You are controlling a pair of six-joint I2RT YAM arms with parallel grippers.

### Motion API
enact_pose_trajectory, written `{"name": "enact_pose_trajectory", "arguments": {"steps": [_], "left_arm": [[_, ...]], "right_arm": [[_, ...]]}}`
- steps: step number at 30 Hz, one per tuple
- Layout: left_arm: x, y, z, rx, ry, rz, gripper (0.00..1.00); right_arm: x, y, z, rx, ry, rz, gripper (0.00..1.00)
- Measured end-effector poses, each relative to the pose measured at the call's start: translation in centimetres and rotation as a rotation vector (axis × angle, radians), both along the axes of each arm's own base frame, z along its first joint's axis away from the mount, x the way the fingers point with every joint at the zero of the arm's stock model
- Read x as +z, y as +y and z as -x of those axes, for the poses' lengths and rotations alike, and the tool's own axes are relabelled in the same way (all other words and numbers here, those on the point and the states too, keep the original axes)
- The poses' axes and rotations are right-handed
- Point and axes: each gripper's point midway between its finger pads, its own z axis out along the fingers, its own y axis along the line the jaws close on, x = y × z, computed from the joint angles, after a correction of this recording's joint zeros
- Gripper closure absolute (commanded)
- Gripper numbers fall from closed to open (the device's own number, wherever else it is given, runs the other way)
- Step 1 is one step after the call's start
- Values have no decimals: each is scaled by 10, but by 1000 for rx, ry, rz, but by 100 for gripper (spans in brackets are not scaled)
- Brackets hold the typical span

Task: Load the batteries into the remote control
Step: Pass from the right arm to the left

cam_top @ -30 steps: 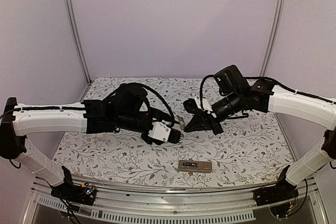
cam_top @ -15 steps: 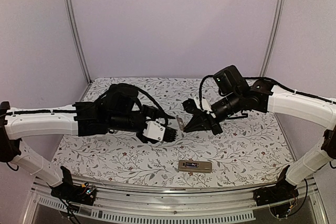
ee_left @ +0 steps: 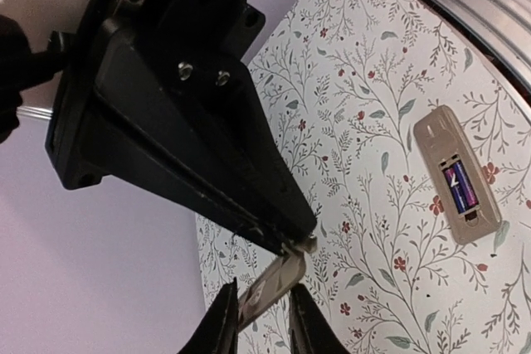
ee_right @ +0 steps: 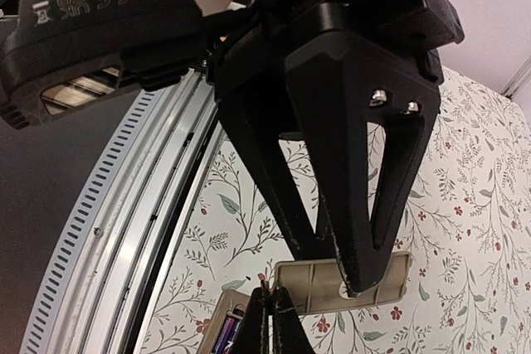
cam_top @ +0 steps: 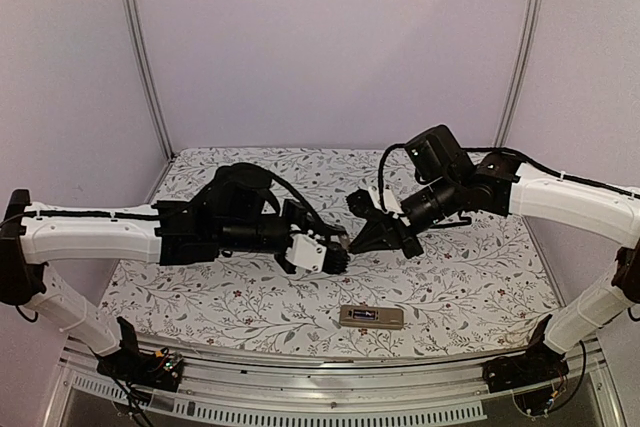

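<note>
The beige remote control (cam_top: 371, 317) lies back-up near the table's front edge. Its compartment is open, and a purple-wrapped battery (ee_left: 459, 188) lies inside. Both grippers meet in mid-air above the table's middle. Between them is the beige battery cover (ee_left: 278, 283). My left gripper (ee_left: 265, 285) has a finger on each face of the cover. My right gripper (ee_right: 269, 300) is shut on the cover's (ee_right: 311, 288) edge. In the right wrist view the left gripper (ee_right: 357, 279) overlaps the cover, and the remote (ee_right: 217, 325) shows below. No loose batteries are in view.
A floral cloth (cam_top: 470, 287) covers the table. A metal rail (cam_top: 330, 367) runs along the front edge. Plain walls and two upright posts (cam_top: 140, 47) enclose the back and sides.
My left gripper drew back a little, then moved right to the cover, and its fingers narrowed onto it. The right arm and the remote have not moved.
</note>
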Motion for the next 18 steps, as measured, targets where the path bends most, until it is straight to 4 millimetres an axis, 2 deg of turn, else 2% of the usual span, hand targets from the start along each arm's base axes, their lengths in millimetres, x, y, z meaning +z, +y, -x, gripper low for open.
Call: {"name": "enact_pose_trajectory", "arguments": {"steps": [5,11,12,16,17,18], "left_arm": [[-1,0,-1,-1,-12,-7,100],[-11,0,5,-6,3,-35,100],[-11,0,5,-3,8,-33,100],[-12,0,2,35,47,0,100],[-9,-1,1,55,62,23,100],[-6,-2,-1,76,81,52,100]], "right_arm": [[0,0,0,0,0,-1,100],[1,0,-1,-2,-1,-5,100],[2,0,-1,-2,-1,-6,93],[3,1,-4,-23,-3,-7,57],[5,1,-5,-34,-9,-11,50],[8,2,-7,-47,-14,-16,48]]}}
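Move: The battery cover is already between the left gripper's part-open pads, its middle within about 1 cm to the right of that hand point. From the right gripper, still pinching the cover's near end, the cover's middle is some 3 cm ahead. The remote, batteries in, lies on the table about 22 cm below both hands: roughly 4 cm back and 5 cm right of the left one, 2 cm back and 4 cm right of the right one. Hold the left gripper around the battery cover and shut its fingers fully on the cover, letting the hand sink about 1 cm as they close. Keep the right gripper still and pinching until the left has hold, then spread its fingers to about 40 percent to let go, lifting it barely 1 cm. Finish by turning the left wrist slightly, some 5 degrees. ##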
